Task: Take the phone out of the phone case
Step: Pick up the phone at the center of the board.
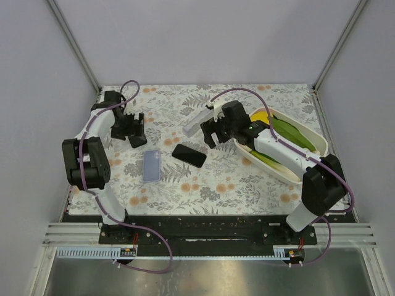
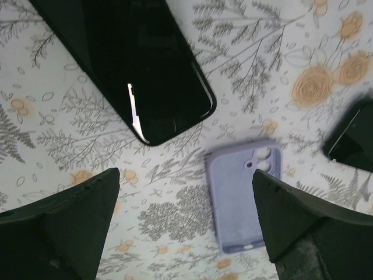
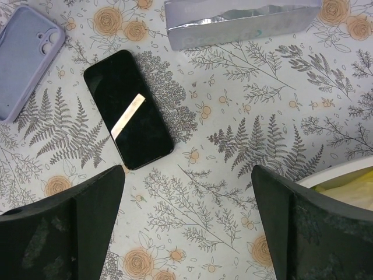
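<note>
The lilac phone case (image 1: 151,165) lies empty and flat on the floral table, camera cutout showing (image 2: 247,195), and also appears in the right wrist view (image 3: 26,58). One black phone (image 1: 189,155) rests screen up just right of it (image 3: 128,108). A second black phone (image 1: 137,139) lies further back on the left, directly below my left gripper (image 2: 116,64). The left gripper (image 1: 134,126) hangs open above the table with nothing between its fingers (image 2: 185,192). My right gripper (image 1: 213,132) is open and empty too (image 3: 187,175), above bare cloth to the right of the middle phone.
A silver box (image 1: 197,122) lies behind the right gripper (image 3: 242,20). A white tray (image 1: 308,132) with green and yellow things stands at the right, under the right arm. Grey walls close off the back and both sides.
</note>
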`<state>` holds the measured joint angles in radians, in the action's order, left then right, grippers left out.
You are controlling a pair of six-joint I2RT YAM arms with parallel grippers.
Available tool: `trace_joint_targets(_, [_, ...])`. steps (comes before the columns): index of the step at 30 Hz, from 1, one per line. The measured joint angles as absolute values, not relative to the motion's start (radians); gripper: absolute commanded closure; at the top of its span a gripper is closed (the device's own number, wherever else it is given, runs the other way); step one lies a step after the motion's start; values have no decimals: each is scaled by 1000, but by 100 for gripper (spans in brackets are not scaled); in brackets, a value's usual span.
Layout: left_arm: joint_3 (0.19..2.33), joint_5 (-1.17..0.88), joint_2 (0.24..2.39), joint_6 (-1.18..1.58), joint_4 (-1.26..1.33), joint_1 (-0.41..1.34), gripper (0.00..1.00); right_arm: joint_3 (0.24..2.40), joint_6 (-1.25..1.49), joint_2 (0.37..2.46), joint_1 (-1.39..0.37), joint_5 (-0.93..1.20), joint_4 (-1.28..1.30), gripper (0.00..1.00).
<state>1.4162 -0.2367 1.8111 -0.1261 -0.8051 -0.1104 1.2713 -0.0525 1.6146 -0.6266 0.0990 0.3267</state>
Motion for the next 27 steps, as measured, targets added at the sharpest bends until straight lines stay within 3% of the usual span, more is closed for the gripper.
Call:
trace_joint_targets(12, [1591, 1, 1985, 168, -762, -20, 1, 1256, -35, 1603, -627, 103, 327, 0])
trace_joint_targets(27, [1649, 81, 2093, 285, -811, -25, 1, 1256, 62, 1604, -628, 236, 328, 0])
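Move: The black phone at the far left lies about 7 cm ahead of the left hand, hardly to either side and some 6 cm below it. The lilac case lies about 8 cm back and 8 cm right of the hand, and the centre phone some 25 cm right and 3 cm back. From the right hand the centre phone is roughly 10 cm left, 2 cm back and 14 cm down; the far-left phone is about 35 cm left and 9 cm ahead. Heading for the far-left black phone, the left hand goes forward about 5 cm, swinging briefly right and back, then mostly sinks, some 4.5 cm in all, turning about 25 degrees counter-clockwise to line up with the phone; its open fingers show no touch. The right hand, also open, eases some 3 cm back and left towards the centre phone, tilting slightly. ##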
